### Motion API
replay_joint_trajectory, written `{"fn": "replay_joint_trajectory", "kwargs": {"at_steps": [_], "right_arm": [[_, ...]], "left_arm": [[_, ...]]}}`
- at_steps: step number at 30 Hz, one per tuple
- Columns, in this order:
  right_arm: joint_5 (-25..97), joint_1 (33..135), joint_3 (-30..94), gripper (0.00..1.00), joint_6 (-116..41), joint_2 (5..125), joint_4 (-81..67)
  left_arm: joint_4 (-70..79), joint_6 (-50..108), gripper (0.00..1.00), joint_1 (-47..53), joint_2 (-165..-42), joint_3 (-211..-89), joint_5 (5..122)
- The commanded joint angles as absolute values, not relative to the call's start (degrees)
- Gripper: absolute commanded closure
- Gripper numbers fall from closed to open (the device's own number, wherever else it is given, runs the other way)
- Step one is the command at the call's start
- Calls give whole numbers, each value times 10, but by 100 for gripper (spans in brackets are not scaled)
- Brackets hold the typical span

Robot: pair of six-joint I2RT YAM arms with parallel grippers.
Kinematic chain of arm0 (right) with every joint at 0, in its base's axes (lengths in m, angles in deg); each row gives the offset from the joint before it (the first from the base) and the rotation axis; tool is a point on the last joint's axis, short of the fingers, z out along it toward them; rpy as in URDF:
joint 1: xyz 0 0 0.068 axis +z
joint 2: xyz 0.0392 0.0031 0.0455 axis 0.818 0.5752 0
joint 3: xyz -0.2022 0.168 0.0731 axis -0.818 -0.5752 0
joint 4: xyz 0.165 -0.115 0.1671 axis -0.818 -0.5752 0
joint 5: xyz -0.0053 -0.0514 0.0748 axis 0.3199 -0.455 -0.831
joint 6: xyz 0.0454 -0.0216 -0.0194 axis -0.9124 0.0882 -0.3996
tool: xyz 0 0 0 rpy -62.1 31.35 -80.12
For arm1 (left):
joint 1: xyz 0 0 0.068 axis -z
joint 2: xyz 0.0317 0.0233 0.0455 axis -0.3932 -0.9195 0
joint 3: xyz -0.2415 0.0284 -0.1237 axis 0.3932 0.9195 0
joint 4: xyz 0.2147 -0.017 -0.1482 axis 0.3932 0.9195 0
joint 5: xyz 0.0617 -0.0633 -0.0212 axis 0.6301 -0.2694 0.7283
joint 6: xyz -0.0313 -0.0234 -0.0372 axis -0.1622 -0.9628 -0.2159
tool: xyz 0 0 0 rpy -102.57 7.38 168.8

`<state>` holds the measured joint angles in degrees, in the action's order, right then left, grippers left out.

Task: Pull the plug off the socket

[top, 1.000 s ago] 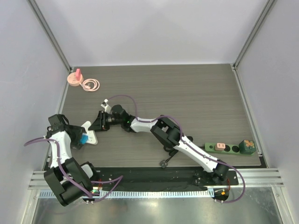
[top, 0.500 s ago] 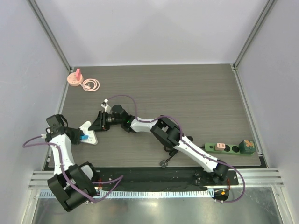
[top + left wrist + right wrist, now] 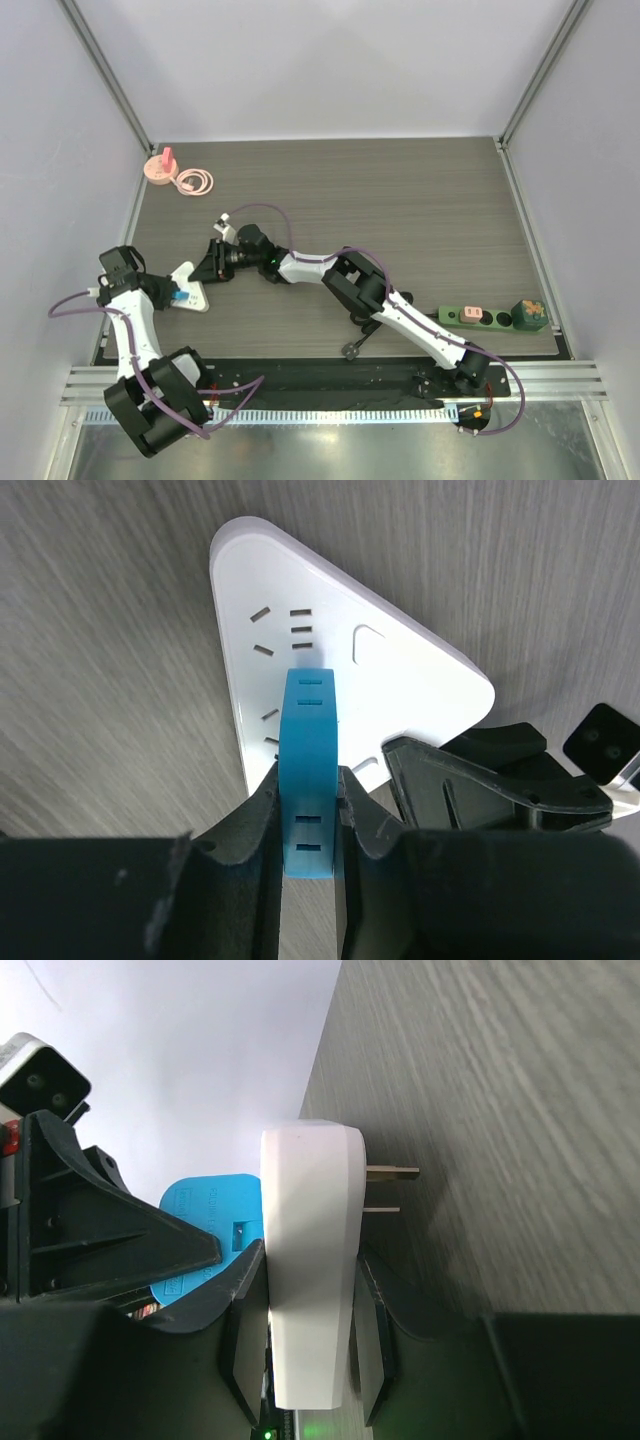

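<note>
A blue plug (image 3: 308,750) stands in a white triangular socket block (image 3: 345,665) lying at the table's left side (image 3: 192,288). My left gripper (image 3: 308,825) is shut on the blue plug, a finger pressed on each flat side. My right gripper (image 3: 308,1360) is shut on the edges of the white socket block (image 3: 310,1290), whose two metal prongs (image 3: 390,1173) stick out over the table. The blue plug (image 3: 205,1222) shows behind the block, beside the left gripper's black finger (image 3: 100,1230). From above, the two grippers meet at the block, left (image 3: 172,294) and right (image 3: 205,274).
A dark green power strip (image 3: 490,318) with a pink piece plugged in lies near the front right edge. A pink holder (image 3: 160,167) and a coiled pink cable (image 3: 195,181) sit at the back left. A small black plug (image 3: 351,350) lies near the front edge.
The left gripper has closed onto the blue plug, and the left arm has shifted slightly upwards. The right arm has held still with the white block.
</note>
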<state>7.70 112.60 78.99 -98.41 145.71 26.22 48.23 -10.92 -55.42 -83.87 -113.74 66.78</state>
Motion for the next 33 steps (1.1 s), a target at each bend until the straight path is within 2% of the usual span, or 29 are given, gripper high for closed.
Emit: {"fn": "replay_joint_trajectory", "kwargs": {"at_steps": [1, 3, 13, 20, 26, 33], "right_arm": [[71, 1136, 834, 95, -925, 1468, 188], [80, 1145, 853, 99, -905, 1475, 156], [120, 1159, 903, 99, -827, 1486, 13], [152, 1161, 892, 99, -798, 1470, -29], [169, 1161, 932, 99, -814, 1485, -91], [170, 1166, 946, 99, -822, 1491, -93]], "left_arm": [[509, -97, 100, -558, -808, -1156, 700], [520, -88, 100, -558, -795, -1164, 707], [549, -91, 100, -558, -727, -1178, 706], [579, -110, 100, -553, -719, -1199, 732], [573, -96, 100, -551, -702, -1201, 699], [590, -82, 100, -551, -705, -1237, 708]]}}
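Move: Just under the left fingers, which already hold the blue plug, the middle of the white socket lies some 3 cm lower, about 1 cm ahead and 1 cm to the right. A pink cord coil lies roughly 28 cm straight ahead of the left hand and about 5 cm lower. The right hand already grips the socket's edge, with the blue plug about 3 cm back, 3 cm to its left and 3 cm above. Pulling back with both hands still gripping, the left on the blue plug and the right on the socket edge, they draw back about 3 cm, rising and shifting left slightly. Then the left hand lifts about 5 cm off the socket, easing slightly forward, while the right keeps its pinch, dips about a centimetre and tips its fingers down some 10 degrees. ##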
